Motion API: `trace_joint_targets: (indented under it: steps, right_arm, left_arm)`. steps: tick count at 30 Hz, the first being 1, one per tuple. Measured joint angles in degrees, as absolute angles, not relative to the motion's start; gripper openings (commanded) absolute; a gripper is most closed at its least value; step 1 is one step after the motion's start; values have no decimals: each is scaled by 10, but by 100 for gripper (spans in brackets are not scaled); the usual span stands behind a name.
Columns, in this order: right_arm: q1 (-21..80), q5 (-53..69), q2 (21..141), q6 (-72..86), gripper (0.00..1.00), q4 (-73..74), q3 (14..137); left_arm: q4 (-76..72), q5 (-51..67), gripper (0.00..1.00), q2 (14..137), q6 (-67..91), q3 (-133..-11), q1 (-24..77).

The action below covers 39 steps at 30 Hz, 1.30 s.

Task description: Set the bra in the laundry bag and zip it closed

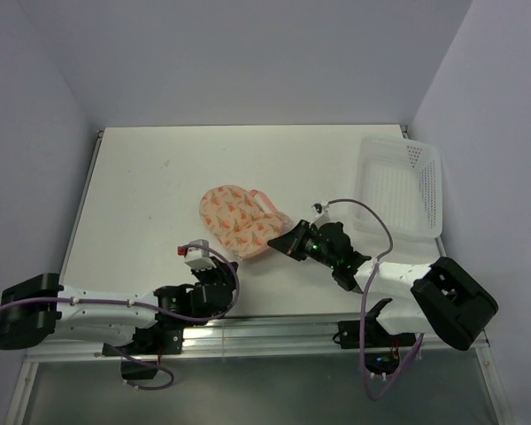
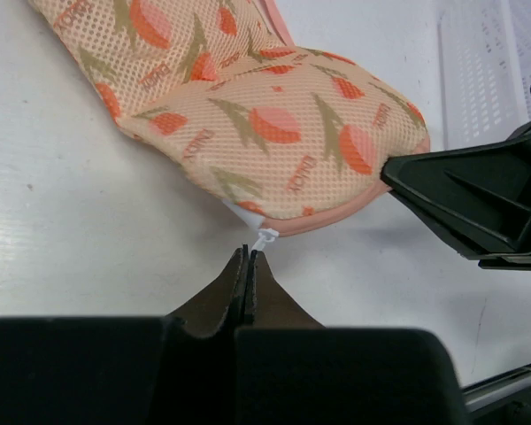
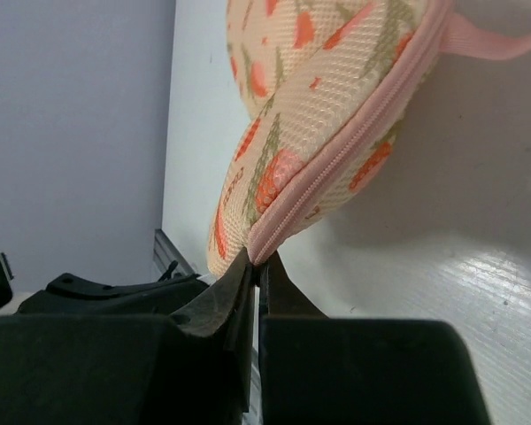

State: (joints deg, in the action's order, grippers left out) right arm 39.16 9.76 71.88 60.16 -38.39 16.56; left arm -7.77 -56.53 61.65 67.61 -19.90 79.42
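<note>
The laundry bag [image 1: 239, 217], a peach mesh pouch with an orange-red pattern, lies on the table with its two halves together. The bra is hidden. My left gripper [image 2: 248, 255] is shut at the bag's near edge, its tips pinching the small white zipper pull [image 2: 265, 237]. My right gripper [image 3: 258, 261] is shut on the bag's pink zipper trim [image 3: 354, 142] at the right end. In the left wrist view the right gripper [image 2: 391, 173] touches that end of the bag [image 2: 274, 133]. From above, the left gripper [image 1: 233, 264] and right gripper [image 1: 274, 243] meet the bag's lower rim.
A white perforated basket [image 1: 403, 186] stands at the back right, close behind the right arm. The bag's pink loop [image 3: 496, 40] lies on the table on its far side. The table's metal front rail [image 1: 265, 332] runs by the arm bases.
</note>
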Motion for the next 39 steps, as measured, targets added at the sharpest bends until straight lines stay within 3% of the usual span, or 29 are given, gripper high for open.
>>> trace_joint_targets:
  steps: [5, 10, 11, 15, 16, 18, 19, 22, 29, 39]
  right_arm:
    - [376, 142, 718, 599, 0, -382, 166]
    - [350, 129, 738, 585, 0, -380, 173]
    - [348, 127, 745, 584, 0, -380, 176]
    - [347, 116, 764, 567, 0, -349, 211]
    - [347, 114, 769, 562, 5, -337, 229]
    - [347, 106, 779, 554, 29, -329, 260]
    - [347, 103, 785, 548, 57, -322, 276]
    - [348, 105, 809, 527, 99, -302, 312]
    - [369, 91, 754, 486, 100, -225, 263]
    - [371, 15, 377, 391, 100, -18, 278]
  left_arm:
    - [11, -568, 0, 546, 763, -188, 790]
    - [57, -586, 0, 516, 744, -157, 782]
    - [57, -587, 3, 518, 741, -157, 782]
    - [59, -590, 37, 542, 691, -185, 782]
    - [66, -590, 45, 546, 678, -200, 782]
    - [71, -590, 58, 544, 659, -230, 782]
    - [72, -590, 67, 538, 646, -246, 782]
    - [72, -589, 79, 497, 612, -276, 782]
    - [148, -589, 88, 410, 607, -309, 781]
    - [251, -568, 92, 356, 593, -387, 781]
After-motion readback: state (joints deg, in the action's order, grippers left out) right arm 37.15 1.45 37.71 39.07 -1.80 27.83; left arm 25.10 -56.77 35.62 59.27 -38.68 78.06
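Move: The left fingers, shut, hold the zip pull at the bag's near edge; the middle of the bag lies about 12 cm ahead of this hand and 1 cm to its right, some 3 cm lower. The bag's pink strap is roughly 17 cm ahead and 8 cm to the right. From the right hand, already pinching the bag's near right corner, the bag's middle lies about 7 cm ahead and 8 cm to the left, some 3 cm lower. Leftward, the left hand tugs the zip pull about 5 cm, dipping slightly at the end, then opens, lets go and climbs some 15 cm clear. The right hand keeps its pinch on the corner as it carries it about 6 cm forward, opens wide to free it, then draws back and right and rises about 13 cm above its low point, fingers tipping up some 20 degrees. ##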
